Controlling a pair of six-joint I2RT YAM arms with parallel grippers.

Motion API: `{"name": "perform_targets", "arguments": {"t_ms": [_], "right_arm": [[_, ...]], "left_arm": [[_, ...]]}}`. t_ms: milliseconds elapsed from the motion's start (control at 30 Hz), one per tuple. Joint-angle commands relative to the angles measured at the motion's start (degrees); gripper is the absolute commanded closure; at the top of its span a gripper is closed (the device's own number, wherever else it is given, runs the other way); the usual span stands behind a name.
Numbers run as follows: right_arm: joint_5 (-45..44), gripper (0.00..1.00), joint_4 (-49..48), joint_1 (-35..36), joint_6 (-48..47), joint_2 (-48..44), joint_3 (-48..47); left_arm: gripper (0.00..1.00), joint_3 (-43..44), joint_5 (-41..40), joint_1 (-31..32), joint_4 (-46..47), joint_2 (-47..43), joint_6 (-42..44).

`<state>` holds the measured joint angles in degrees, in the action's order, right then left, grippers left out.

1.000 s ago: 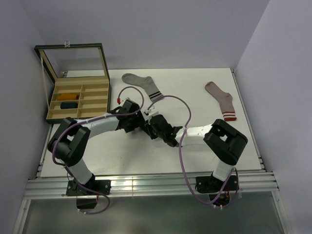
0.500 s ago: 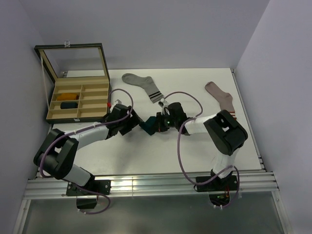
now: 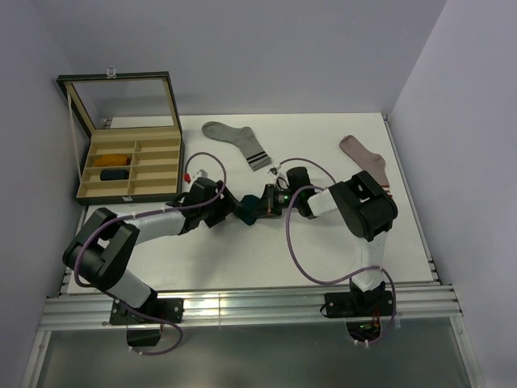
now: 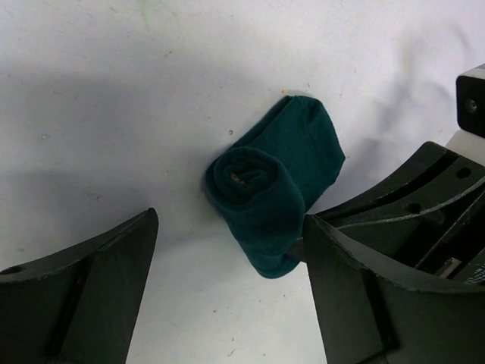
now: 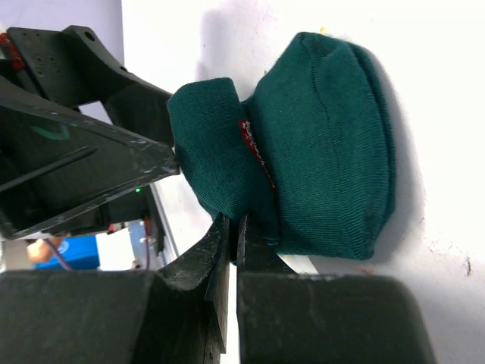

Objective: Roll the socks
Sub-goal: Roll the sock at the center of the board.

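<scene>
A dark teal sock point(image 4: 273, 189), rolled into a short bundle, lies on the white table point(image 3: 242, 259) between the two arms point(image 3: 248, 212). My left gripper point(image 4: 227, 280) is open, one finger on each side of the roll's near end; its right finger point(image 4: 356, 280) sits close against the roll, the left one well clear. My right gripper point(image 5: 235, 220) is shut, pinching a fold at the roll's edge point(image 5: 326, 136) from the opposite side. In the wooden box point(image 3: 85, 194) lie a mustard-orange sock point(image 3: 115, 159) and a navy sock point(image 3: 115, 173), both rolled.
The box stands at the back left with its glass lid point(image 3: 121, 101) raised. A grey striped sock point(image 3: 238, 141) lies flat at the back centre. A pinkish-beige sock point(image 3: 367, 166) with a red-striped cuff lies at the back right.
The left gripper has stayed open to the left of the roll. The right arm has turned its gripper in place, still holding the teal sock.
</scene>
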<state>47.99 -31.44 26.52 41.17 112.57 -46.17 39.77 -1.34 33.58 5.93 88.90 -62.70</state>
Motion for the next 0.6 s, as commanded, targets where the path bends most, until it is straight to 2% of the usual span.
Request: {"name": "perform_targets", "arguments": {"t_ms": [0, 233, 333, 533, 567], "right_arm": [[-1.06, 1.00, 7.80, 0.02, 0.49, 3.62, 0.73], [-0.96, 1.00, 7.18, -0.42, 1.98, 5.64, 0.73], [-0.88, 1.00, 6.57, -0.86, 2.60, 6.25, 1.00], [-2.63, 0.99, 7.62, -1.04, 0.94, 4.41, 0.91], [-3.24, 0.97, 8.32, -0.95, -0.20, 3.54, 1.08]], "left_arm": [[0.18, 1.98, -0.68, 0.34, 1.80, 1.35, -0.06], [0.28, 3.12, -0.68, 0.34, 0.40, 4.43, -0.67], [0.35, 3.38, -0.85, 0.34, -0.75, 5.31, -1.02], [0.58, 4.44, -0.85, 0.61, -2.86, 6.63, -0.76], [0.65, 4.88, -0.77, 0.78, -3.82, 6.98, -0.41]]}}
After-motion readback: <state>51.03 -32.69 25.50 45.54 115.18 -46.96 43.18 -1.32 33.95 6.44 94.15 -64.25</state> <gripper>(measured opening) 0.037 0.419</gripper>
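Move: The left gripper's open fingers hang just short of the green sock's rolled end, which is about 2 cm ahead of them, 3 cm to their right and 2 cm lower. The grey sock lies some 20 cm farther out, nearly straight ahead; the wooden box is around 30 cm to the left and 12 cm ahead. From the right gripper, whose shut fingers already pinch the roll, the green sock is about 2 cm to the left, level front to back. Bring the left gripper forward, right and down onto the green sock's rolled end, about 2 cm in all, closing the wide-open fingers to roughly half as they come around the coil and one finger comes over its side. Hold the right gripper where it is, still shut on the roll, letting its wrist turn only some 5 degrees. ##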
